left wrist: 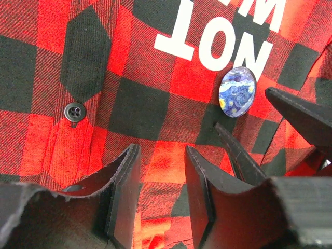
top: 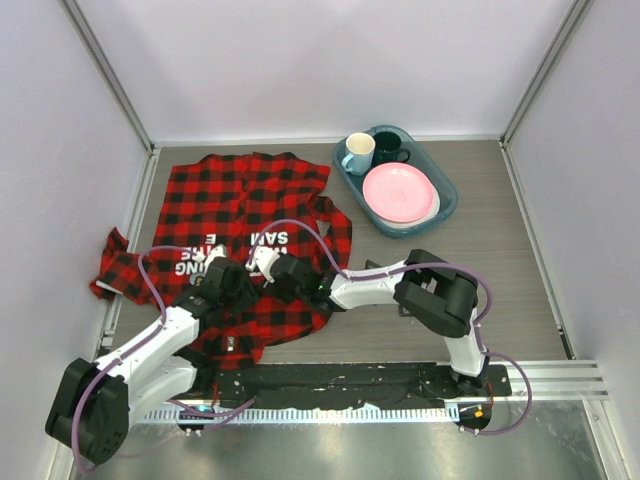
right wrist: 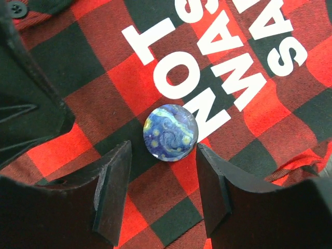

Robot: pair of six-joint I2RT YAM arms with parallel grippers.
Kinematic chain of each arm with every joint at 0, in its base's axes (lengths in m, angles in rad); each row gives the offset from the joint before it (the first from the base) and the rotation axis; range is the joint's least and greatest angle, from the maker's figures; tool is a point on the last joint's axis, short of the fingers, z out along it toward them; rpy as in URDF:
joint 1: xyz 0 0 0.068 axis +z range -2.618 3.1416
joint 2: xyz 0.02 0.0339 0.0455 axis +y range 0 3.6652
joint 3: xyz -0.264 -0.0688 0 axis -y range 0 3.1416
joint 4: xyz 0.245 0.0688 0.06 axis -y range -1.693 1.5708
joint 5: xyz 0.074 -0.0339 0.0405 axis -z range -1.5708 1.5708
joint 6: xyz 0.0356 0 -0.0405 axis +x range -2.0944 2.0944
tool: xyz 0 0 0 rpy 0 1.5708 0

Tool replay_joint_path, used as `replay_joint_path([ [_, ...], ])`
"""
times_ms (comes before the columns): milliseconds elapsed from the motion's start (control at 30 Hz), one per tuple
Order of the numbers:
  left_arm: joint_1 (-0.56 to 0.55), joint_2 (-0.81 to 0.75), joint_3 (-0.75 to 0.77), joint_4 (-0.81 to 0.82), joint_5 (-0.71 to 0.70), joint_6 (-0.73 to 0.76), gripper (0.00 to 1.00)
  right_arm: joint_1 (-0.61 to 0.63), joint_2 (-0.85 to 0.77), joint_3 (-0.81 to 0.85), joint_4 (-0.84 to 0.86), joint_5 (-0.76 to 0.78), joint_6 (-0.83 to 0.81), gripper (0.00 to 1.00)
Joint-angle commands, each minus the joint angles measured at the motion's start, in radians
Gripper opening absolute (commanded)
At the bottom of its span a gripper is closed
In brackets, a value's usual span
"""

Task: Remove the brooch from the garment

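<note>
The garment (top: 240,200) is a red-and-black checked shirt with white lettering, spread flat on the table's left half. A round blue-and-yellow swirl brooch (right wrist: 170,132) sits on it below the letters. My right gripper (right wrist: 163,148) is open, its fingertips resting on the cloth either side of the brooch's near edge. The left gripper (left wrist: 162,153) is also open, down on the garment (left wrist: 145,104) with only cloth between its jaws, left of the brooch (left wrist: 237,92). In the top view both grippers (top: 232,272) (top: 275,268) meet over the shirt and hide the brooch.
A teal tray (top: 447,205) at the back right holds a pink plate (top: 397,192), a white mug (top: 358,152) and a dark mug (top: 388,148). White walls enclose the table. A black shirt button (left wrist: 74,110) lies left of the left gripper.
</note>
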State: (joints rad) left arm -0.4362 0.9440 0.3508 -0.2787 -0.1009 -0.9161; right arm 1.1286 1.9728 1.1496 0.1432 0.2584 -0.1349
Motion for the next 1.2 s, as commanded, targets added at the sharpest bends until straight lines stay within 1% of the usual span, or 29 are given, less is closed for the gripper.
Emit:
replay_joint_path([
  [0, 0.001, -0.022, -0.007, 0.042, 0.009, -0.01, 0.43, -0.003, 0.035, 0.013, 0.076, 0.082, -0.015, 0.57],
  [67, 0.001, -0.027, -0.012, 0.036, 0.004, -0.009, 0.42, -0.004, 0.04, 0.021, 0.082, 0.122, -0.019, 0.56],
  [267, 0.001, -0.063, -0.033, 0.015, 0.0, -0.009, 0.42, -0.003, 0.014, -0.001, 0.13, 0.154, -0.026, 0.49],
  [400, -0.001, -0.091, -0.039, -0.002, -0.01, -0.01, 0.42, -0.003, 0.006, -0.004, 0.147, 0.166, -0.023, 0.4],
  [467, 0.001, -0.103, -0.036, -0.007, -0.011, -0.007, 0.42, -0.004, 0.001, -0.005, 0.154, 0.165, -0.022, 0.39],
  [533, 0.001, -0.108, -0.027, -0.011, -0.008, -0.007, 0.42, -0.004, 0.0, -0.007, 0.159, 0.173, -0.022, 0.34],
  [633, 0.001, -0.108, -0.006, -0.019, 0.001, -0.001, 0.43, -0.006, -0.008, -0.01, 0.162, 0.166, -0.015, 0.29],
  [867, 0.001, -0.064, 0.056, -0.014, 0.056, 0.01, 0.43, -0.013, -0.041, -0.034, 0.182, 0.145, 0.012, 0.15],
  [900, -0.001, -0.053, 0.063, -0.01, 0.066, 0.011, 0.43, -0.016, -0.043, -0.039, 0.185, 0.142, 0.017, 0.1],
  [967, -0.001, -0.042, 0.08, -0.004, 0.072, 0.014, 0.43, -0.02, -0.051, -0.042, 0.188, 0.133, 0.027, 0.07],
  [1000, 0.001, -0.037, 0.086, 0.004, 0.079, 0.016, 0.43, -0.021, -0.054, -0.045, 0.19, 0.131, 0.031, 0.03],
  [1067, -0.001, -0.017, 0.102, 0.016, 0.087, 0.016, 0.43, -0.023, -0.063, -0.051, 0.194, 0.124, 0.044, 0.01],
  [1167, 0.001, 0.021, 0.126, 0.035, 0.098, 0.013, 0.44, -0.03, -0.08, -0.067, 0.213, 0.111, 0.07, 0.01],
])
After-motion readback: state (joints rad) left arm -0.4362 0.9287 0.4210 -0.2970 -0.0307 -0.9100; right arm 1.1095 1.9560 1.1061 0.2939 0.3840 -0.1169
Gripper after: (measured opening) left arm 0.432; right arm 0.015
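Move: The brooch lies just beyond the right hand's open fingertips, about 2 cm ahead, level sideways and roughly 1 cm below. From that hand, the white NOT lettering is some 5 cm ahead and 3 cm left, and the nearest shirt button about 2 cm ahead and 10 cm left, both as low as the brooch. From the left hand, the brooch is about 5 cm ahead, 7 cm to the right and 2 cm below. Forward first, the right hand slides its spread fingertips about 2.5 cm in over the cloth to the brooch, levelling slightly; then it shuts them fully at the brooch's near edge, pinching it, and rises some 2 cm as they finish closing. The left hand, fingers still half open, stays beside it and late on lifts about 3 cm, drifting right. ##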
